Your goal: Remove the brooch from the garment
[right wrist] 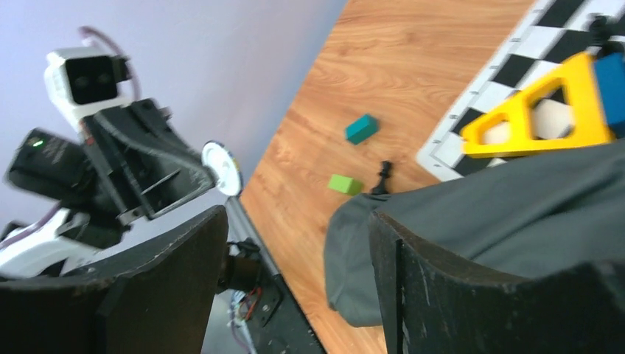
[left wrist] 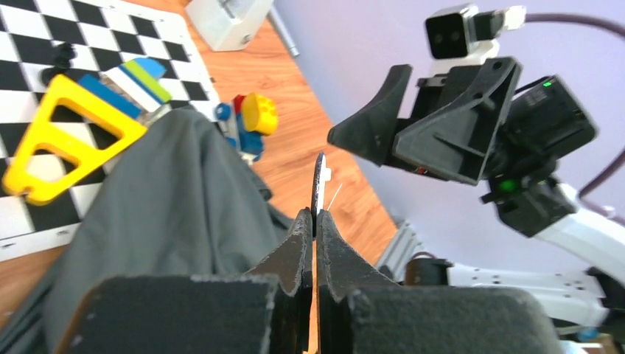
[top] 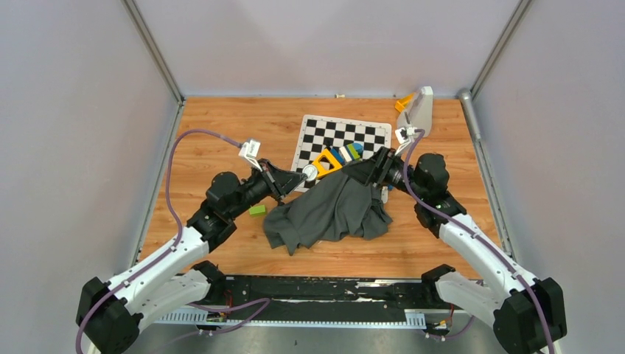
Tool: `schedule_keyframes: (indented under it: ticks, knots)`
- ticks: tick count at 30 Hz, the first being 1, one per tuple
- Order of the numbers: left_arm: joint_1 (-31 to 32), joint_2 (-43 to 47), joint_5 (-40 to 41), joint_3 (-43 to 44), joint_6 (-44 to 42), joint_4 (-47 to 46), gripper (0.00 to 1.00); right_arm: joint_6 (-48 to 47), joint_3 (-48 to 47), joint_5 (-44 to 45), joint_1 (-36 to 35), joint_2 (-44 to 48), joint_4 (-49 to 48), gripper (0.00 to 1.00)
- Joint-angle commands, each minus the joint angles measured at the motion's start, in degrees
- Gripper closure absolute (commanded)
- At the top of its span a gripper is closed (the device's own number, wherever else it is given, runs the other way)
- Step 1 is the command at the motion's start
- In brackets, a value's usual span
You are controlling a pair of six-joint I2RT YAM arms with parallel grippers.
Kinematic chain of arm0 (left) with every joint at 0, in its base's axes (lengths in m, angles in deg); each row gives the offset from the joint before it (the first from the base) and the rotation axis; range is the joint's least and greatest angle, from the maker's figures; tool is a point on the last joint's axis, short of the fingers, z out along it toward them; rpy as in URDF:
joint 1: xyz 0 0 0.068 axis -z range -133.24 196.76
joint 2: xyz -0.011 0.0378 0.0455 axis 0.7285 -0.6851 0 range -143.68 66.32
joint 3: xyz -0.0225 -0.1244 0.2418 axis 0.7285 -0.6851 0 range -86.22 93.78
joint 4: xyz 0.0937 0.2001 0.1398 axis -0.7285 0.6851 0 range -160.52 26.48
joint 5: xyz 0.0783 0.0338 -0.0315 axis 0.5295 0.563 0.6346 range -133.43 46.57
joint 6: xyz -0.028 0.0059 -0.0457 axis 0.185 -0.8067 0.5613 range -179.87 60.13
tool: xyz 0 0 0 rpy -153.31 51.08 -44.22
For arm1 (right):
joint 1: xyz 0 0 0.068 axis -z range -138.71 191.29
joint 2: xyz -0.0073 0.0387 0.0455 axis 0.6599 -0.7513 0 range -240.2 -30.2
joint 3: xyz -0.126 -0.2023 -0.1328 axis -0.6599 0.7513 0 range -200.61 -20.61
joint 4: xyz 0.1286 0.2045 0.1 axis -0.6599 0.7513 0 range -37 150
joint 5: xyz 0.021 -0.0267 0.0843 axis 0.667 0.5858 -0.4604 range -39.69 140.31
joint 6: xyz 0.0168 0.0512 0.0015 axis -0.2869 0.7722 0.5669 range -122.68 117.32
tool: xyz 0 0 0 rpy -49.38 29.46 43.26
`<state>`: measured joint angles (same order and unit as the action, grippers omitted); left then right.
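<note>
The dark grey garment (top: 335, 210) lies bunched on the wooden table, its top edge on the chequered board. My left gripper (top: 301, 177) is shut on the brooch (top: 309, 172), a small round white disc. In the left wrist view the brooch (left wrist: 320, 184) stands edge-on between the closed fingertips of the left gripper (left wrist: 315, 217), apart from the garment (left wrist: 169, 206). My right gripper (top: 371, 171) is at the garment's upper right. In its own view the right gripper (right wrist: 295, 221) is open with nothing between its fingers, the garment (right wrist: 516, 214) lies behind one finger, and the brooch (right wrist: 222, 167) shows in the air.
On the chequered board (top: 346, 133) lie a yellow triangle frame (top: 325, 161) and blue and green blocks (top: 348, 153). A green block (top: 256, 210) sits on the wood left of the garment. A white box (top: 420, 110) stands at the back right corner.
</note>
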<state>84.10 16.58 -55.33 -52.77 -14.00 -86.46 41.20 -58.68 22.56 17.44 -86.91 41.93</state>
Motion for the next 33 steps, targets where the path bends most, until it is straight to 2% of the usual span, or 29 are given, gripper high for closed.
schedule_keyframes:
  ticks: [1, 5, 9, 17, 33]
  knots:
    - [-0.3, 1.5, -2.4, -2.5, 10.0, -11.8, 1.0, 5.1, 0.9, -10.5, -1.0, 0.9, -12.0, 0.31]
    - [-0.3, 1.3, -3.7, -3.7, 14.1, -16.9, 1.0, 8.3, -0.7, -11.3, -4.4, -0.7, -16.1, 0.32]
    - [-0.3, 1.2, -4.1, -3.6, 15.3, -17.9, 1.0, 11.0, -2.4, -9.6, -7.7, -3.0, -19.2, 0.32]
    - [-0.3, 1.8, -4.5, -3.6, 15.7, -18.5, 1.0, 12.0, -6.1, -7.0, -11.6, -7.5, -20.9, 0.39]
    - [-0.3, 1.3, -5.7, -3.8, 15.4, -19.7, 1.0, 11.8, -8.5, -5.5, -12.8, -10.7, -20.9, 0.71]
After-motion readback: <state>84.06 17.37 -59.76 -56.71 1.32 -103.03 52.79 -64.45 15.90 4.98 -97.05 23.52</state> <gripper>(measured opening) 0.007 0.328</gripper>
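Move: The left gripper already holds the brooch by its edge, the brooch's middle about 1 cm ahead and 2 cm right of that hand point. From the open, empty right gripper the brooch is some 10 cm left, 2 cm back and about 1 cm higher. Roughly 20 cm below the right hand lies the garment, 6 cm back and 3 cm left; the yellow frame is about 11 cm ahead, 4 cm left and 22 cm down. Bring the open right gripper left about 8 cm, rising and drawing back as well, swinging its fingers some 20 degrees counter-clockwise and tipping them up, until they straddle the brooch; as it slows, narrow the fingers by about half without shutting. Meanwhile raise the left gripper about 5 cm and slightly back, rolling its fingertips upward and keeping its pinch on the brooch. ##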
